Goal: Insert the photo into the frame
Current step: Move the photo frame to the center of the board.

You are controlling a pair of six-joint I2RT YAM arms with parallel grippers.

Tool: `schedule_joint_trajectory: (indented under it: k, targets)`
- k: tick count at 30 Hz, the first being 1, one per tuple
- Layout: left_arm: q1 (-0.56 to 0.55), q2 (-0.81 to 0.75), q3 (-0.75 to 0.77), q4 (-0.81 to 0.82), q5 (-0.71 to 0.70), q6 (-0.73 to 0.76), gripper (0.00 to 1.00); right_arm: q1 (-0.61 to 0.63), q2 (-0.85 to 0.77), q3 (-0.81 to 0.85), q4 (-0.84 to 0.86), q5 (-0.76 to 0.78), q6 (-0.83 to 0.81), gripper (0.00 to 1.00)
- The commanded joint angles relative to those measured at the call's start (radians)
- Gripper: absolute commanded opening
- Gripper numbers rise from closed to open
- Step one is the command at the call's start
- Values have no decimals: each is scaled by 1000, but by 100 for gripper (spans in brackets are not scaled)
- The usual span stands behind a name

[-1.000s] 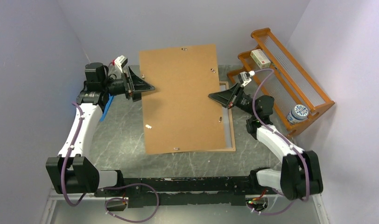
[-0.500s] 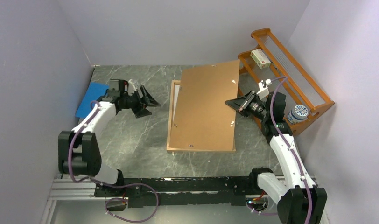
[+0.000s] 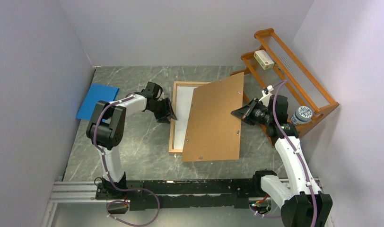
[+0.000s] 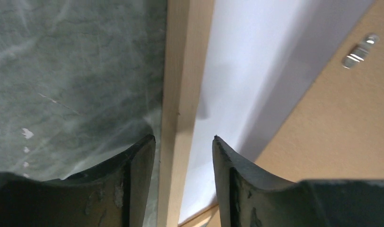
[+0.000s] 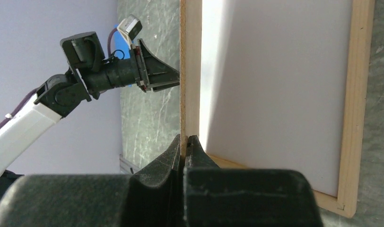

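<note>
The frame (image 3: 172, 124) lies flat on the table, its light wooden left rail (image 4: 180, 94) running between the fingers of my left gripper (image 4: 182, 138). That gripper (image 3: 173, 115) is open, one finger over the table and the other over the photo (image 4: 247, 71), with a gap on each side of the rail. The photo (image 3: 183, 113) rests in the frame, white back up (image 5: 275, 94). My right gripper (image 5: 187, 138) is shut on the right edge of the brown backing panel (image 3: 213, 120), holding it tilted over the frame's right part.
A blue sheet (image 3: 98, 100) lies at the far left. An orange slatted rack (image 3: 294, 71) stands at the right, with a small box (image 3: 264, 59) and a blue-and-white jar (image 3: 301, 115) on it. Metal clips (image 4: 360, 49) dot the backing panel.
The backing panel came down and shifted right in my right gripper, uncovering the white sheet. My left gripper moved right to the frame's left rail, and its jaws narrowed.
</note>
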Motion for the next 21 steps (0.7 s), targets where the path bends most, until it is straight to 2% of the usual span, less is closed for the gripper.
schedule_joint_trajectory:
  k: [1,5,10,17,21]
  targets:
    - [-6,12,30,22,-99,37,48,-3,-34,54,69,-23,9,0]
    - [-6,29,17,56,-100,56,37,-4,-32,38,94,-39,25,0]
    - [-5,46,26,-6,-162,76,28,-3,-20,33,122,-75,40,0]
    - [12,16,-10,-70,-214,70,25,-4,29,8,232,-166,95,0]
    - [61,-58,-105,-12,-140,61,26,-4,86,-40,379,-229,162,0]
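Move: The photo frame's left rail runs almost straight under the left hand's open fingertips, level with them fore and aft and about 2 cm lower; the frame's middle lies roughly 12 cm to their right. The right hand already holds the brown backboard by its right edge, the board's middle about 7 cm left, 2 cm ahead and 8 cm below it. From that hand the gripped-for rail is some 23 cm left, 8 cm ahead and 19 cm down. Down about 1 cm and a touch forward, the left hand settles its fingers astride the frame's left rail and closes them until they pinch it, then starts easing left with it. The right hand first holds nearly still, then drifts some 2 cm left, up and slightly forward, tilting a few degrees while keeping the backboard's edge. ##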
